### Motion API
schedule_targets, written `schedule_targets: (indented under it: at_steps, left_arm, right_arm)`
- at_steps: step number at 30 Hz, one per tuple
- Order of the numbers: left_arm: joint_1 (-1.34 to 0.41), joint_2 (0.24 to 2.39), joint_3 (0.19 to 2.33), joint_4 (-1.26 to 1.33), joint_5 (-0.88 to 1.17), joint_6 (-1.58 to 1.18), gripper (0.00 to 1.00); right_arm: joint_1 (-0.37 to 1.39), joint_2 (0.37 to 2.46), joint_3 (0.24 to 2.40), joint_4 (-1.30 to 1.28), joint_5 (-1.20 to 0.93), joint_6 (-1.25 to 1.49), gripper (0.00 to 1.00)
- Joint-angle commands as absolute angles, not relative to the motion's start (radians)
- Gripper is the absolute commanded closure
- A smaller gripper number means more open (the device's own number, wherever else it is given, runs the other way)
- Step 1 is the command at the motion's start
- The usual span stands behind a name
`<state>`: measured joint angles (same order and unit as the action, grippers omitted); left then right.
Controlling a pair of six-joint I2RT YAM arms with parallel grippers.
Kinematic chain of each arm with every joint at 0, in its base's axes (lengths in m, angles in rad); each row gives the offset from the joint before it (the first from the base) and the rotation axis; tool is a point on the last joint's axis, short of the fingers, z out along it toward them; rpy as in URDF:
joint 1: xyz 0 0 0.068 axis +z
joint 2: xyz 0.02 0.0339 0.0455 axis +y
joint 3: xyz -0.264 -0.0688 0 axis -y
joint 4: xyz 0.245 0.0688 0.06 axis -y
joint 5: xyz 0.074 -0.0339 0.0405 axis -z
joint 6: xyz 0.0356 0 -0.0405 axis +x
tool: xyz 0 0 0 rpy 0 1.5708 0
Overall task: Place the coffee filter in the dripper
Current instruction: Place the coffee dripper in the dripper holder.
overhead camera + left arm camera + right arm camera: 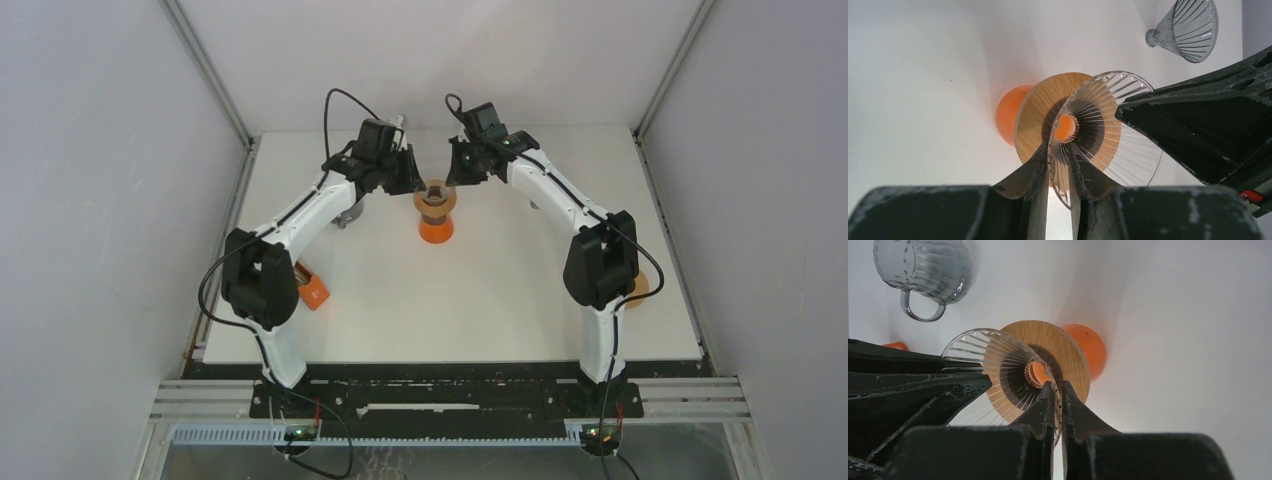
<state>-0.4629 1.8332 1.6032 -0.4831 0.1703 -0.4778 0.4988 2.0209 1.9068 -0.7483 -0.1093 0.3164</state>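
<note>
A clear ribbed glass dripper (pixel 433 190) (pixel 1108 125) (pixel 998 365) with a round wooden collar sits on an orange stand (pixel 435 228) (pixel 1008 115) (pixel 1093 350) at the table's middle back. My left gripper (pixel 412 180) (pixel 1058 155) straddles the dripper's wall on its left side, jaws slightly parted around the glass. On the opposite side, my right gripper (pixel 455 175) (pixel 1059 390) is pinched shut on the rim. I can see straight through the cone to the collar and stand. The coffee filter is out of view.
A cone-shaped glass lies on the table by the right arm. A glass cup with a handle (pixel 923 270) stands further off. An orange object (pixel 315 292) lies by the left arm's elbow, another (pixel 638 288) by the right elbow. Grey walls enclose the table.
</note>
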Motion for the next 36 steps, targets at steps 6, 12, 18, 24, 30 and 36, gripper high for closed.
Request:
schedule_targets:
  at_steps: [6,12,18,24,30,36]
  left_arm:
    - [-0.491,1.815,1.663,-0.565,0.216,-0.467,0.69]
    - [-0.491,1.775,1.641,-0.550,0.198,-0.471,0.60]
    - [-0.458,1.736,1.599,-0.515,0.180,-0.486,0.53]
    - [-0.442,1.726,1.590,-0.514,0.176,-0.488,0.52]
    - [-0.438,1.710,1.581,-0.506,0.177,-0.490,0.47]
    - [-0.427,1.652,1.538,-0.478,0.168,-0.500,0.40]
  right_arm:
    - [0.502,2.045,1.877,-0.919,-0.083,0.289,0.81]
    - [0.499,2.009,1.904,-0.915,-0.090,0.291,0.75]
    - [0.500,1.993,1.956,-0.918,-0.109,0.293,0.69]
    - [0.502,2.007,2.011,-0.937,-0.125,0.292,0.62]
    - [0.508,2.011,2.047,-0.940,-0.132,0.292,0.56]
    - [0.509,2.007,2.062,-0.945,-0.115,0.292,0.46]
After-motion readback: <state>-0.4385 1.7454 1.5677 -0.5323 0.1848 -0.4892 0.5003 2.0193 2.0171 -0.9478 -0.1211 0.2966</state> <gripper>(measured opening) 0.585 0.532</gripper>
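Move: Both grippers still have the clear dripper's rim between their fingers. From the left gripper the wooden dripper holder is about 3 cm right, 1 cm back and 6 cm below; the dripper's middle is some 4 cm right, 1 cm back and 3 cm down. The right gripper has the holder 3 cm left, 2 cm back, 5 cm down, and the grey dripper roughly 20 cm right, 9 cm ahead, 15 cm below. The glass jug stands some 17 cm left, 5 cm ahead and 14 cm below the left gripper. Ease both grippers back about 2 cm with the dripper over the holder, opening the fingers steadily to release their pinch on the rim. Let the left drift slightly right, then rise 2 cm and go left; let the right dip about 1 cm while tipping down a little and easing right, then climb nearly 3 cm, keeping the open fingers close round the rim. ##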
